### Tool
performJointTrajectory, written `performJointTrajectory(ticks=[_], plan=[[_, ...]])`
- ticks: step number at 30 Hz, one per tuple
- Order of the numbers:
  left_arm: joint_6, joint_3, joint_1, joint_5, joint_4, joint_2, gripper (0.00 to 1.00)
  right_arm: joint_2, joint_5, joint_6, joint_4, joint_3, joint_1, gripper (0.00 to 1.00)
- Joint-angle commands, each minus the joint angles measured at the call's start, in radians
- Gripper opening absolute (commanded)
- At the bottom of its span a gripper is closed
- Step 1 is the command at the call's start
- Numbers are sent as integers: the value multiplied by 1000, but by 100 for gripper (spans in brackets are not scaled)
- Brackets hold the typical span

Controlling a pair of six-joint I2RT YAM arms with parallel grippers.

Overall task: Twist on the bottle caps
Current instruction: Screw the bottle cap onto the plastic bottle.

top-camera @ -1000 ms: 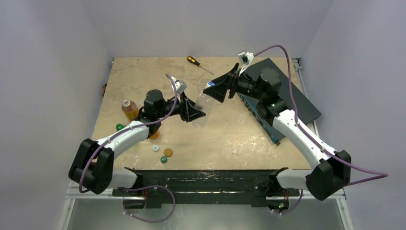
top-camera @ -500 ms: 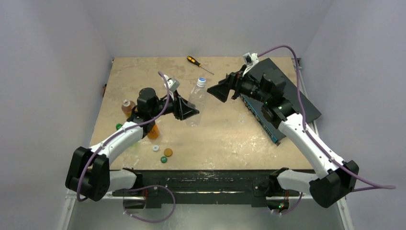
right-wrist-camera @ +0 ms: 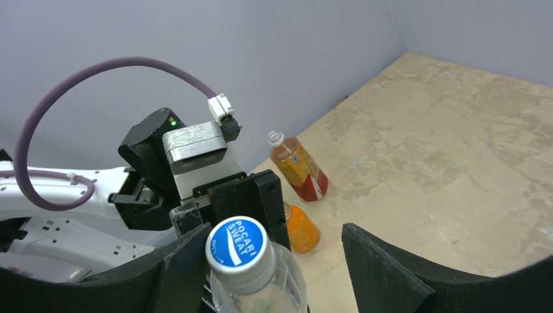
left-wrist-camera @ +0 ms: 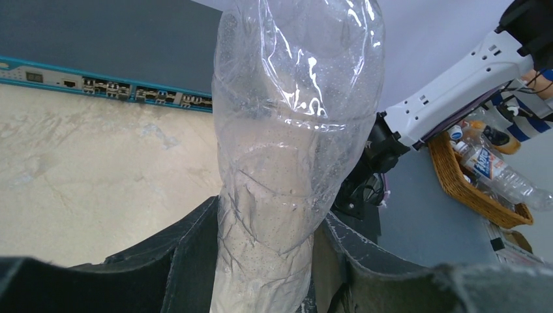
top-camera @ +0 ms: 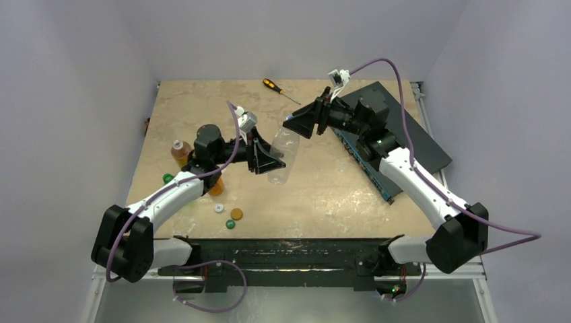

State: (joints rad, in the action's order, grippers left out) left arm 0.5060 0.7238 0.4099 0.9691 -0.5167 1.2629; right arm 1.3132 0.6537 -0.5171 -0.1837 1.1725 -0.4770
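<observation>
My left gripper (left-wrist-camera: pixel 267 261) is shut on the lower body of a crumpled clear bottle (left-wrist-camera: pixel 297 130), holding it off the table with its neck tilted toward the right arm (top-camera: pixel 281 151). A white cap with a blue printed top (right-wrist-camera: pixel 237 244) sits on the neck. My right gripper (right-wrist-camera: pixel 270 251) is open around that cap: the left finger lies against its side and the right finger (right-wrist-camera: pixel 385 274) stands well apart. From above, the right gripper (top-camera: pixel 299 124) covers the bottle's top. Loose caps lie near the left arm: green (top-camera: pixel 168 178), white (top-camera: pixel 219 208), orange (top-camera: pixel 236 214), dark green (top-camera: pixel 230 224).
An amber bottle with a red label (top-camera: pixel 180 151) and an orange bottle (right-wrist-camera: pixel 301 228) stand uncapped at the left. A screwdriver (top-camera: pixel 279 89) lies at the back. A network switch (top-camera: pixel 363 158) with a black top fills the right side.
The right gripper, which had drawn back to the right of the bottle, has come back over the cap with its jaws narrower. The left gripper has tilted the bottle toward it.
</observation>
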Motion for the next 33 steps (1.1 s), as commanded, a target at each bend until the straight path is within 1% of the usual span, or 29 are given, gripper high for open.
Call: performJointTrajectory(ticks=[1,7,9,11,17,21,23,27,29,31,33], plan=[[24,9,17,37,-79,16,0,19,104,-82,-189,20,-3,74],[66,-11,21,34,-139,36,0,24,154,-143,-284,-1,-7,67],[78,-19,21,30,-163,39,0,26,174,-155,-296,-7,-7,63],[85,-21,21,27,-172,43,0,25,192,-161,-302,-14,-6,59],[93,-23,21,25,-179,44,0,23,197,-159,-278,-26,-7,56],[97,-23,21,25,-180,44,0,26,194,-153,-259,-23,-6,49],[97,-23,21,25,-177,43,0,24,185,-148,-245,-22,-7,43],[99,-22,21,19,-169,43,0,30,180,-132,-210,-9,-6,25],[105,-20,21,11,-167,41,0,27,164,-103,-172,-3,-7,19],[97,-11,21,-14,-136,39,0,20,110,-62,-96,14,-11,14],[31,15,21,-91,-29,24,0,18,-8,-2,56,52,-25,8]])
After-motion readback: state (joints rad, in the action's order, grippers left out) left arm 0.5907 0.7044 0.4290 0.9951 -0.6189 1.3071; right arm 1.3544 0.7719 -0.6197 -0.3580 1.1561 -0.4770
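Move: The blue-topped bottle cap already sits on the mouth of the plastic bottle, between my right hand's open fingers but off centre: about 2 cm to that hand's left, 1 cm back and 1 cm up. The bottle's middle is roughly 9 cm below that hand, 5 cm back and 3 cm left; the orange bottle is about 24 cm left, 7 cm back. From my left hand, gripping the bottle, the cap is some 12 cm up, 5 cm ahead and 2 cm right. I ease my right hand about 1.5 cm left, then up and back roughly 2 cm, swinging it some 10 degrees counter-clockwise with its left side lifting, so the fingers straddle the cap. There I close them until they pinch its sides, then start back forward and down by under a centimetre. My left hand keeps its grip on the bottle, giving only about 1 cm to the right. ##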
